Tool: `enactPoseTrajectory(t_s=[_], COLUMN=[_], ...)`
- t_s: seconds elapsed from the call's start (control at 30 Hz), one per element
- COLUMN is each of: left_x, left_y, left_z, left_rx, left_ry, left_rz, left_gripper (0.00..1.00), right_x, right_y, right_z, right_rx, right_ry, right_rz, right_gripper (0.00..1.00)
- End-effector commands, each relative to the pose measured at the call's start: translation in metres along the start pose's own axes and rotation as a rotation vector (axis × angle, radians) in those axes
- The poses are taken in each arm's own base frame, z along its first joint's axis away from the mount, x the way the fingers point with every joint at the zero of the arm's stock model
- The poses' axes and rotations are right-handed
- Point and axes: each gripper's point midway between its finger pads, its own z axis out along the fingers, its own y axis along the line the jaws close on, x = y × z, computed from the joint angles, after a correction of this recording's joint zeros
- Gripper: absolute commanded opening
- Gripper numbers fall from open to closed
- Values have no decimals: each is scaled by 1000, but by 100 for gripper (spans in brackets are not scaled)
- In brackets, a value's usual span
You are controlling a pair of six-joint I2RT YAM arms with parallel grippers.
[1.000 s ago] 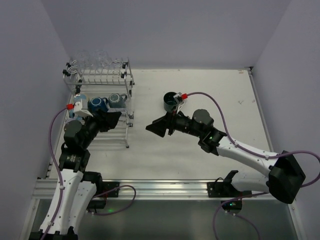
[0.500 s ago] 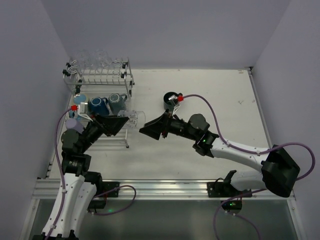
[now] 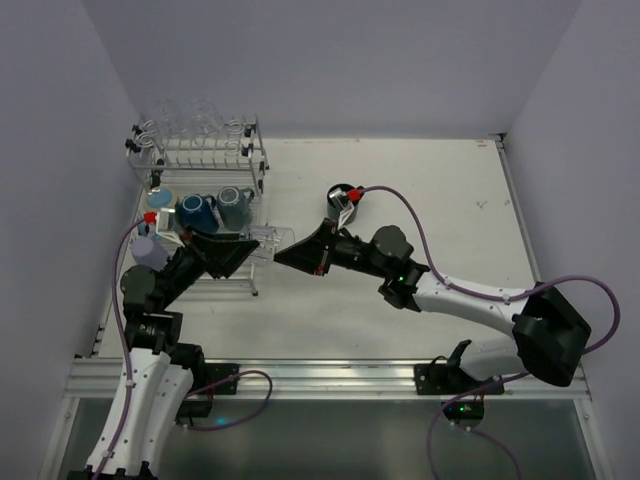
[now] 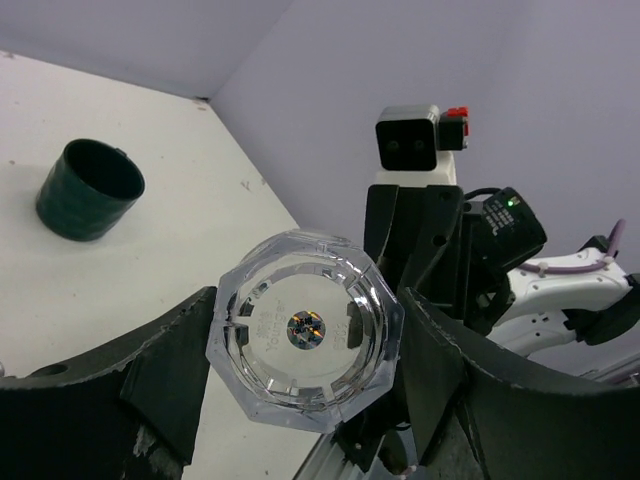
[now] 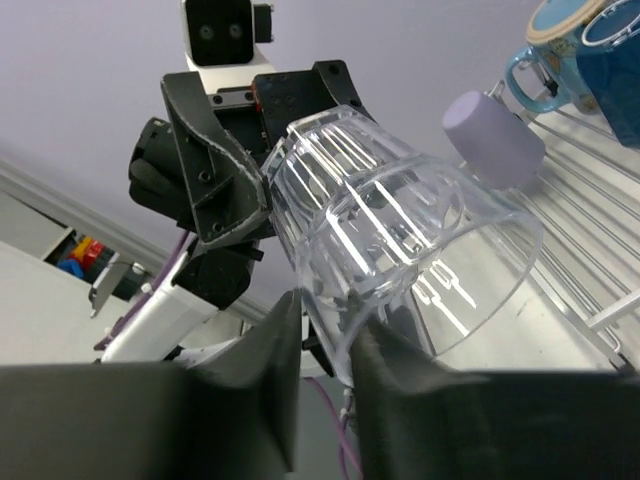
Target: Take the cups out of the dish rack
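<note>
A clear glass tumbler point(image 3: 263, 240) hangs in the air between both arms, just right of the dish rack point(image 3: 262, 165). My left gripper point(image 3: 240, 250) is shut on its base; in the left wrist view the eight-sided tumbler bottom point(image 4: 305, 343) fills the gap between the fingers. My right gripper point(image 3: 287, 254) is shut on the tumbler's wall at the rim point(image 5: 400, 240), one finger inside and one outside. A dark green mug point(image 3: 341, 197) stands on the table, partly hidden behind the right wrist.
On the rack's lower tier lie a blue mug point(image 3: 195, 211), a grey mug point(image 3: 236, 204) and a light blue mug point(image 3: 162, 200); a lavender cup point(image 3: 148, 250) sits nearer me. More glass tumblers point(image 3: 195, 120) stand on the upper tier. Walls close in left and behind.
My left gripper brought the tumbler out to the right of the rack. My right gripper moved left to meet it and closed on its rim.
</note>
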Motion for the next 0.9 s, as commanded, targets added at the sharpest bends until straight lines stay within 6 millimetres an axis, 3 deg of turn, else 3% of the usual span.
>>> enactPoseTrajectory(t_s=[0.0,0.07,0.13,0.17,0.2,0.23,0.3,0.4,0.47,0.5,0.57,0.7,0.77,0.8,0.87], left_x=[4,4,7,0,3,-7,-8,-17,-20,-18,-19,-9,-1,0,5], left_y=[-11,-11,-1,-5,8,4,25,34,43,48,64,99,105,104,104], left_z=[1,2,5,7,8,10,8,7,5,3,-2,-16,-16,-14,-12], left_rx=[70,73,30,29,-32,-45,-141,-203,-244,-262,-331,-464,-476,-462,-441], left_ry=[46,66,113,115,144,133,162,155,146,149,133,135,175,181,197], left_rz=[23,65,76,164,154,200,255,338,380,386,405,401,373,367,353], left_gripper=[56,72,85,96,100,100,100,100,100,100,100,100,100,100,100], right_x=[-30,-33,-34,-37,-32,-39,-42,-60,-81,-79,-120,-150,-170,-174,-183], right_y=[41,41,30,31,18,12,-1,-21,-37,-55,-81,-133,-158,-176,-205], right_z=[9,5,2,-1,-3,-6,-17,-35,-51,-63,-85,-139,-158,-178,-186], right_rx=[-142,-133,-78,-62,0,37,119,215,264,348,541,936,1049,1148,1241], right_ry=[-88,-108,-117,-120,-88,-103,-83,-89,-103,-68,-135,-96,-76,-56,0], right_rz=[-58,-69,-85,-123,-122,-137,-183,-212,-220,-202,-312,-408,-413,-395,-386], right_gripper=[11,0,0,0,0,0,0,0,0,0,0,0,0,0,0])
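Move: The clear cup bridges the hands: its middle is about 3 cm ahead of the left hand and 5 cm right, and from the right hand some 2 cm ahead, 3 cm left. The green mug on the table stands roughly 22 cm ahead of the right hand, 13 cm right and 20 cm below. The rack's grey mug is some 18 cm ahead of the left hand, 6 cm left and 17 cm lower. Left lets go, sinking; right shuts on the clear cup, carrying it about 20 cm forward and as far right. ##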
